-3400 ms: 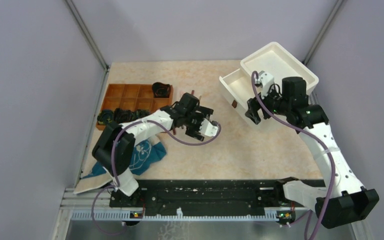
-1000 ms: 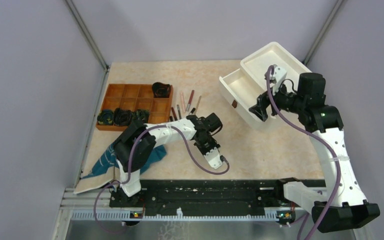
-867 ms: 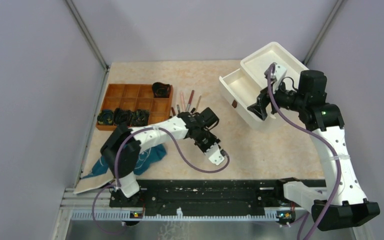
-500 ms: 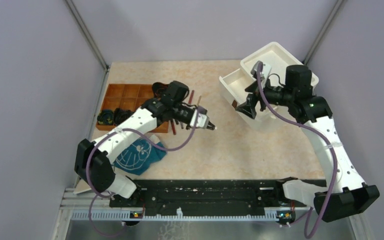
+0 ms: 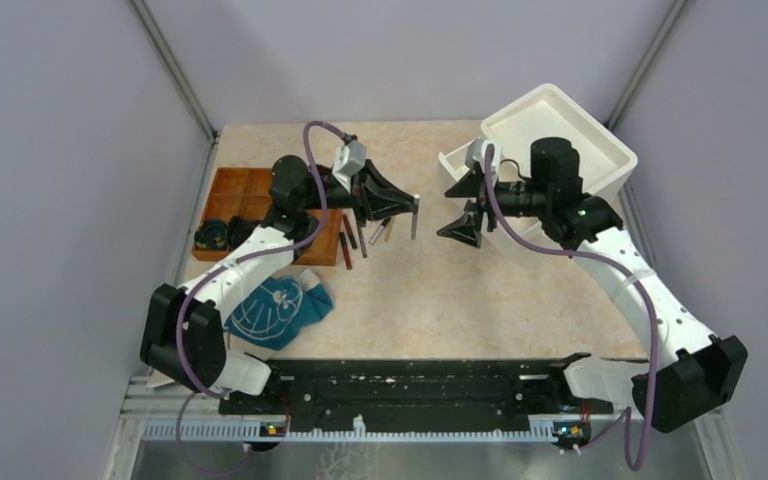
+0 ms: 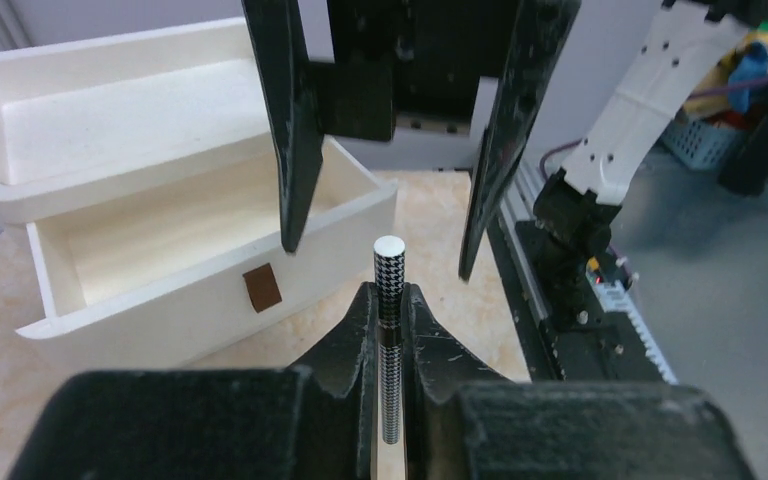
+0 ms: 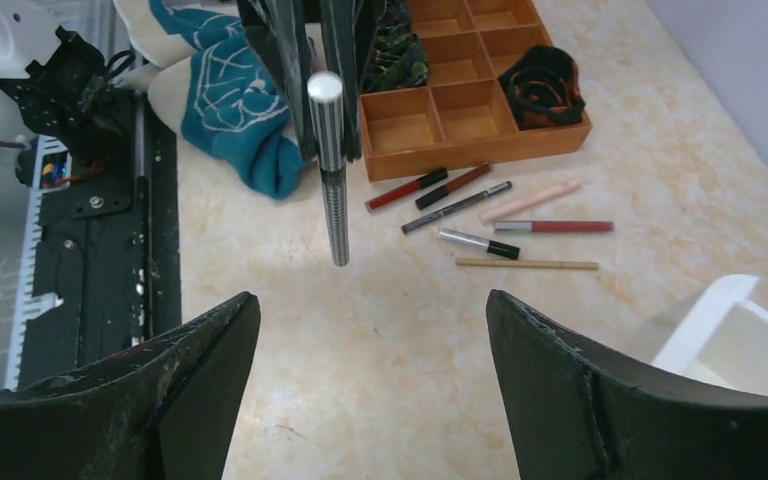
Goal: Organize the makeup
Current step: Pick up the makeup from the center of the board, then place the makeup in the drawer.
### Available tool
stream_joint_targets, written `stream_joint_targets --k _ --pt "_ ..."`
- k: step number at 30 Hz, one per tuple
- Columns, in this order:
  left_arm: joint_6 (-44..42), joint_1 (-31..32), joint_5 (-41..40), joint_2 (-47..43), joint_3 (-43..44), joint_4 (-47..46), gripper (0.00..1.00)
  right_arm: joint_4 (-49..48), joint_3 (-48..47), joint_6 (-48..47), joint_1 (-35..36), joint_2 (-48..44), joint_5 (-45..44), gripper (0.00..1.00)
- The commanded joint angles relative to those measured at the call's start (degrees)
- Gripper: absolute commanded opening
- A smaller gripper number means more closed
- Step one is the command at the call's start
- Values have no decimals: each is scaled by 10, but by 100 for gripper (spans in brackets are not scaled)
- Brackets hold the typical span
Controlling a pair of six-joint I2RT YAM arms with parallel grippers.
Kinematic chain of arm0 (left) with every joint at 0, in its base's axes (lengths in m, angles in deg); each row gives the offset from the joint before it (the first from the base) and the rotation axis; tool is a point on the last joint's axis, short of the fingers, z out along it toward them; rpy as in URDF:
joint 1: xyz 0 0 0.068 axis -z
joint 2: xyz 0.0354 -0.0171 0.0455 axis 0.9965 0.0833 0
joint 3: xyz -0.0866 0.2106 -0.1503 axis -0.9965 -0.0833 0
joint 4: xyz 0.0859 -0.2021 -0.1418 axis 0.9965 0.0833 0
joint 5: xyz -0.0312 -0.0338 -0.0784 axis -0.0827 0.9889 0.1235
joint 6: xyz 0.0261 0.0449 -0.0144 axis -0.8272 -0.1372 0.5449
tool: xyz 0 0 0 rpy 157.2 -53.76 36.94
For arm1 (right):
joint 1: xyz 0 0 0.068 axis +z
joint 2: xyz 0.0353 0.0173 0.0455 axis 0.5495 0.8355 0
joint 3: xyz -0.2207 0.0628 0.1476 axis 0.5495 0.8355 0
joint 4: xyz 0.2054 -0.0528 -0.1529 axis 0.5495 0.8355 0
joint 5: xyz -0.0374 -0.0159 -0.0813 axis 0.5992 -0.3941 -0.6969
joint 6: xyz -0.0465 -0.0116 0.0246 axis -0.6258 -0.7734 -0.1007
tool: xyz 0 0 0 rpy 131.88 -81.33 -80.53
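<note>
My left gripper [image 5: 410, 202] is shut on a slim black-and-white houndstooth pencil [image 6: 388, 290] with a white cap, held in the air over the middle of the table. In the right wrist view the pencil [image 7: 332, 170] hangs upright in front of my right gripper [image 7: 372, 300]. That gripper [image 5: 453, 208] is open, faces the pencil from the right and stays a short gap away. More makeup lies loose on the table: a red pencil [image 7: 419, 188], a black-silver one [image 7: 457, 207], a pink one [image 7: 530, 200], a silver tube [image 7: 478, 242] and a thin tan stick [image 7: 526, 264].
A wooden compartment tray [image 5: 228, 190] with dark bundles sits at the left. A teal patterned cloth [image 5: 278, 308] lies in front of it. The white box [image 5: 600, 150] at the back right has its drawer [image 6: 195, 225] open.
My left arm has swung up from the table and toward the back with the pencil. The right gripper has come left from the drawer to face it.
</note>
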Motion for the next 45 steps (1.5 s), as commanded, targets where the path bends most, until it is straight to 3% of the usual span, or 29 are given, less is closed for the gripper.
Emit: stream_joint_targets --k 1,7,20,23,27,29,32,35,45 --pt "262 -4 -53 15 -8 -251 0 -105 22 39 14 13 41 83" --pt "353 -4 -103 34 -29 -321 0 -142 44 73 32 32 76 80" --pt "394 -3 -130 53 -69 -399 0 -248 53 206 44 78 119 52" --pt "388 -3 -130 53 -72 -400 0 -248 43 214 45 89 126 39" --pt "369 -4 -134 51 -79 -391 2 -209 23 195 45 86 122 15" --pt "359 -6 -139 48 -81 -381 22 -173 14 166 44 76 93 0" --pt "352 -23 -144 45 -81 -375 71 -136 13 141 32 52 15 0" --pt "319 -46 -142 29 -86 -368 97 -77 -3 111 4 34 -67 0" --pt "98 -81 -137 -56 -109 -141 99 142 -141 -1 -31 79 -347 0"
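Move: The upright makeup pen is already in the left hand's fingers, its middle about 2 cm below them. The right hand's open fingers wait roughly 7 cm to the left hand's right, nearly level. From the right hand the pen is about 6 cm left and 1 cm back; the open drawer lies some 14 cm right, 8 cm ahead and 20 cm below. On the board under the left hand lies a wooden stick, 4 cm left and 2 cm ahead, about 32 cm down. Leftward about 5 cm and slightly down, the right hand brings its open fingers around the lower part of the pen and closes on it, while the left hand, having risen 2–3 cm and tipped the pen's top forward, holds nearly still. The left then opens and backs off left and forward; the right carries the pen right and forward, about 9 cm each way, turning clockwise towards the drawer. ##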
